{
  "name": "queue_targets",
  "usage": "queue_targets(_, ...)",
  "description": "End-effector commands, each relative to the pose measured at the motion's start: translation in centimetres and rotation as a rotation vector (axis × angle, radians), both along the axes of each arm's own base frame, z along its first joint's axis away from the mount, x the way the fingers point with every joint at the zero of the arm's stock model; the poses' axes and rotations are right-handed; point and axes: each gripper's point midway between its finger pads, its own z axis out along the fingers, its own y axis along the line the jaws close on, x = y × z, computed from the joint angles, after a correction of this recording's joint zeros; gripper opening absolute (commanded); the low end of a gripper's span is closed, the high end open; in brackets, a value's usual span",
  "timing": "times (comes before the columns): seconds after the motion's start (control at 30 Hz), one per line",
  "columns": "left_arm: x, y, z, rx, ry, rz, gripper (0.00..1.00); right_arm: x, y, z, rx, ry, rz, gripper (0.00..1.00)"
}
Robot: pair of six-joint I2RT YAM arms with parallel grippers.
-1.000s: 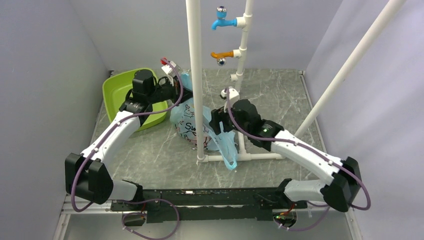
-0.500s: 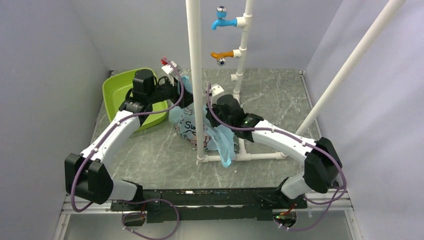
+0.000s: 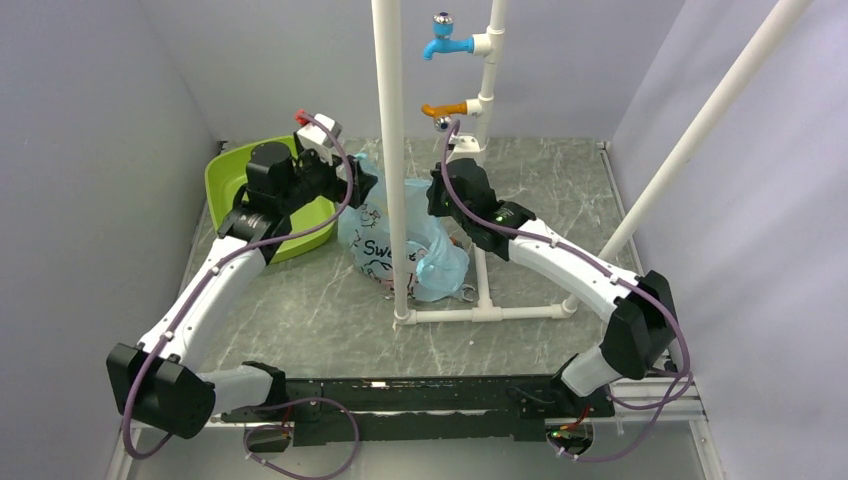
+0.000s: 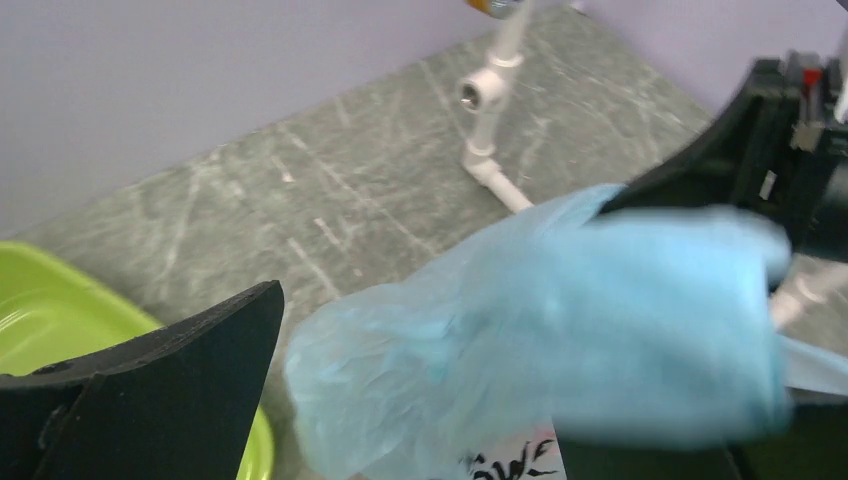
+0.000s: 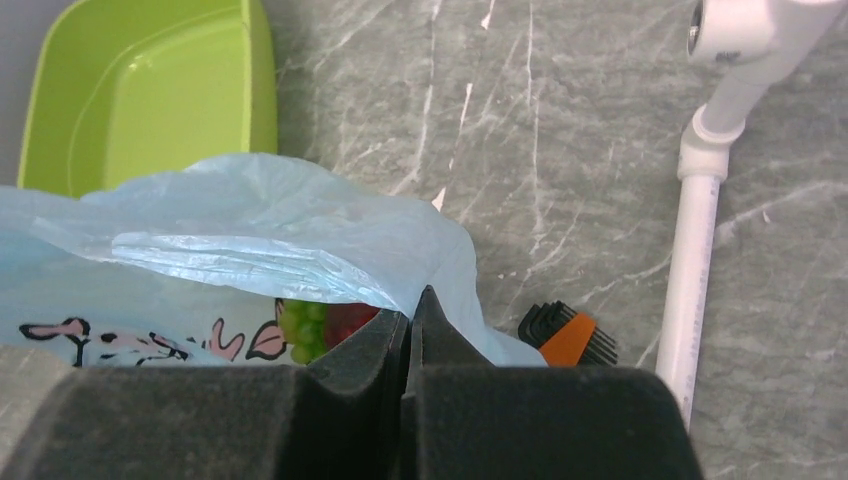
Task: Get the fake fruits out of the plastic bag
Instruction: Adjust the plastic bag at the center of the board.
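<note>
The light-blue plastic bag (image 3: 380, 240) with its cartoon print lies on the table by the white post. My right gripper (image 5: 415, 305) is shut on the bag's far rim (image 5: 300, 240) and holds it up. Under that lifted rim a green grape bunch (image 5: 300, 328) and a dark red fruit (image 5: 350, 320) show inside the bag; the other fake fruits are hidden. My left gripper (image 3: 357, 185) stands open at the bag's left top corner. Blurred bag film (image 4: 520, 330) lies loose between its wide-apart fingers (image 4: 150, 400).
A lime-green tray (image 3: 232, 185) sits at the back left, beside the left gripper. A white pipe frame (image 3: 478, 313) with a tall post (image 3: 392, 150) and two taps stands over the bag. An orange-and-black tool (image 5: 568, 338) lies just right of the bag.
My left gripper opened, let the bag go and drew back to the left. My right gripper moved toward the far side, shut on the bag's rim and pulled it up.
</note>
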Motion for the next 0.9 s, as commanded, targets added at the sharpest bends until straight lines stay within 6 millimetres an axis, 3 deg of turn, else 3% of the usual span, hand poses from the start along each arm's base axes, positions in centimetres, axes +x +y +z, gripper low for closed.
queue_targets(0.0, 0.9, 3.7, 2.0, 0.028, -0.045, 0.226, 0.99, 0.6, -0.5, 0.9, 0.036, 0.004, -0.077, 0.00)
queue_targets(0.1, 0.6, 3.2, 2.3, 0.044, -0.075, 0.184, 0.98, 0.2, -0.9, 1.0, 0.040, -0.011, -0.066, 0.00)
queue_targets(0.2, 0.4, 1.5, 1.4, 0.022, -0.049, 0.091, 0.84, -0.9, -0.1, 2.3, 0.086, -0.062, 0.019, 0.00)
queue_targets(0.3, 1.1, 0.1, -0.2, 0.015, 0.020, 0.032, 0.57, -1.7, -0.1, 4.0, 0.114, -0.103, 0.059, 0.00)
queue_targets(0.33, 1.4, -0.1, -0.7, 0.017, 0.042, 0.018, 0.45, -1.9, -0.2, 4.7, 0.121, -0.116, 0.064, 0.00)
queue_targets(0.4, 1.7, -0.4, -1.3, 0.020, 0.082, -0.006, 0.06, -2.1, -0.6, 6.4, 0.115, -0.159, 0.074, 0.00)
queue_targets(0.43, 1.8, -0.3, -1.4, 0.015, 0.102, -0.010, 0.00, -2.4, -0.7, 7.4, 0.115, -0.189, 0.092, 0.00)
queue_targets(0.57, 1.4, 0.5, 0.2, -0.026, 0.057, -0.018, 0.00, -2.8, -1.3, 11.6, 0.102, -0.313, 0.123, 0.00)
queue_targets(0.63, 1.0, 1.1, 0.7, -0.027, 0.023, 0.000, 0.00, -2.6, -1.2, 12.3, 0.079, -0.326, 0.134, 0.00)
queue_targets(0.73, 0.8, 2.0, 1.5, -0.019, -0.016, 0.043, 0.00, -2.7, -0.3, 11.9, 0.061, -0.305, 0.184, 0.00)
queue_targets(0.87, 1.4, 3.4, 1.5, 0.015, -0.022, 0.107, 0.00, -3.5, 1.3, 9.7, 0.056, -0.247, 0.276, 0.00)
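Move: The loose far-left rim of the bag hangs about 3 cm below the left hand's open fingers and some 2 cm ahead. From that hand the fruits in the bag lie roughly 8 cm right, 4 cm back and 15 cm down, and the green bin about 21 cm left, 6 cm ahead, 18 cm down. The right hand already grips the bag's other rim; the loose rim is some 13 cm to its left, 2 cm ahead, 3 cm higher, and the black-and-orange set about 4 cm right, 2 cm back, 15 cm down. The left hand drifts a couple of centimetres left, then dips about 4 cm and back to the right onto the loose rim, its wide-open fingers closing to pinch the plastic before it rises some 3 cm again, easing left. The right hand keeps its shut grip on the other rim, sinks a centimetre while starting to draw back some 3 cm, then lifts about 10 cm, its fingers tipping upward by about 15 degrees. ##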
